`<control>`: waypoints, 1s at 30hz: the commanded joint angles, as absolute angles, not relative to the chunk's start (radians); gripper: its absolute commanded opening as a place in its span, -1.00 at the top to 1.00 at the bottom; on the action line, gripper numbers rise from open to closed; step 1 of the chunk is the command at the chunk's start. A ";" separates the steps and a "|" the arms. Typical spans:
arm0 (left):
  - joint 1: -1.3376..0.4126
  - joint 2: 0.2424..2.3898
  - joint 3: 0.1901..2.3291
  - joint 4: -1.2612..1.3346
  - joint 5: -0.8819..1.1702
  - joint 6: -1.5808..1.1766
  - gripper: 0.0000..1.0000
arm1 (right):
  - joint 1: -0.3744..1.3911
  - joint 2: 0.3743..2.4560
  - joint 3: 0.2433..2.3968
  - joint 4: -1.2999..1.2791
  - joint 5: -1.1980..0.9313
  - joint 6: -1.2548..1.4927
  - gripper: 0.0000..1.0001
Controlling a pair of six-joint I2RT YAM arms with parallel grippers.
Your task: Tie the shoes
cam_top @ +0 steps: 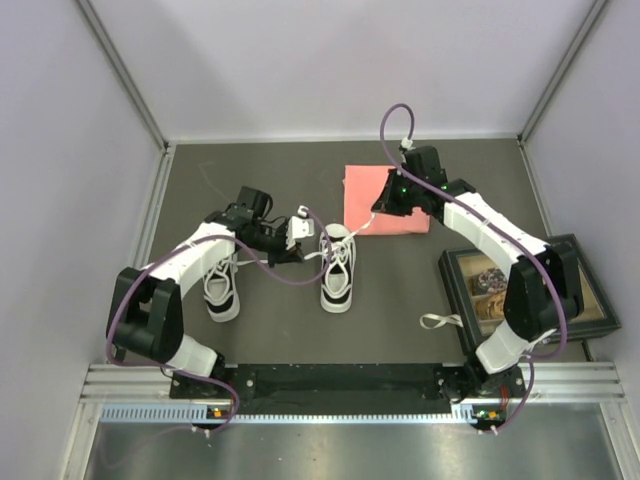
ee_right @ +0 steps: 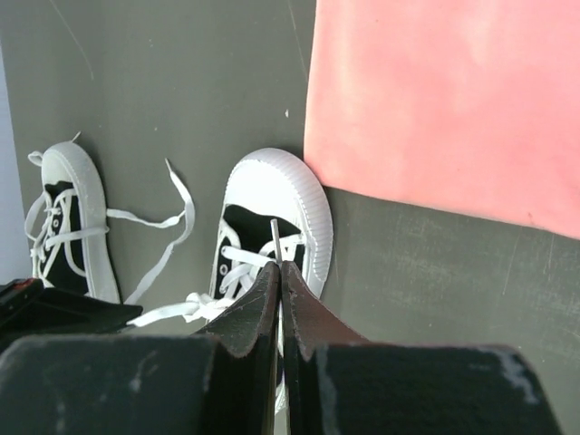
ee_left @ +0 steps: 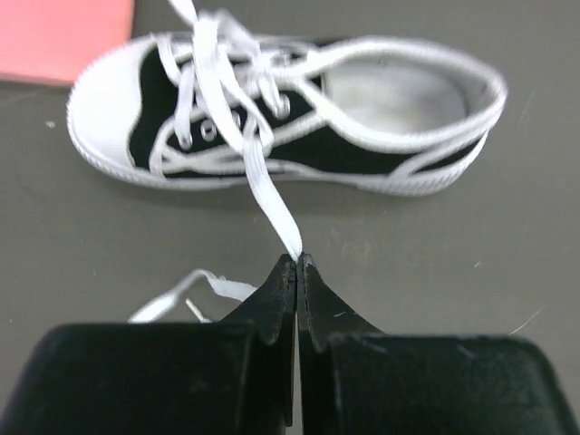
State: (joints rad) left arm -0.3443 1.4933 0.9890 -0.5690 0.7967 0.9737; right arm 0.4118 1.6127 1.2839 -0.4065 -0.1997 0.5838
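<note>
Two small white sneakers with black sides stand on the dark mat. One shoe point(cam_top: 337, 272) point(ee_left: 290, 109) point(ee_right: 272, 217) is in the middle, and the other shoe point(cam_top: 221, 290) point(ee_right: 68, 217) lies partly under my left arm. My left gripper point(cam_top: 298, 252) point(ee_left: 297, 258) is shut on one white lace point(ee_left: 263, 181) of the middle shoe, drawn taut to that shoe's left. My right gripper point(cam_top: 378, 212) point(ee_right: 279, 265) is shut on that shoe's other lace, whose stiff tip point(ee_right: 275, 237) pokes out past the fingertips, beyond the toe. A loose lace point(ee_right: 172, 213) trails from the other shoe.
A pink cloth point(cam_top: 385, 200) point(ee_right: 435, 100) point(ee_left: 54, 36) lies flat just behind the middle shoe's toe. A dark picture frame point(cam_top: 580, 310) sits at the right, with a white strip point(cam_top: 440, 321) beside it. Pale walls close in the mat on three sides.
</note>
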 commanded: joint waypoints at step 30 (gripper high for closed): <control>-0.387 1.491 0.877 -0.457 0.699 0.862 -0.14 | 0.486 1.661 1.379 -0.322 -0.350 0.597 1.00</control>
State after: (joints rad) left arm -0.3824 1.4216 0.8856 -0.4500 0.7319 0.6865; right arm 0.4774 1.6676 1.3430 -0.3439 -0.3420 0.5987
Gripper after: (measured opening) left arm 0.571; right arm 0.006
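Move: My left fingers hold one lace of the right shoe; that shoe's middle is about 10 cm to their right, 2 cm back and 5 cm down. The left shoe lies roughly 24 cm left and 5 cm back, and the pink cloth 25 cm right and 15 cm ahead. From my right hand, gripping the other lace, the right shoe is some 13 cm back, 9 cm left and 12 cm below; the cloth is 5 cm ahead, 5 cm right and 15 cm below. I swing my left hand about 11 cm to the right and 6 cm up with its lace, over the right shoe and slightly back. There my left fingers start opening, and I sink and sweep back left to nearly where I began, the lace let go. Meanwhile my right hand keeps its pinch on the other lace, eases about 5 cm left and a little up, then holds still. ##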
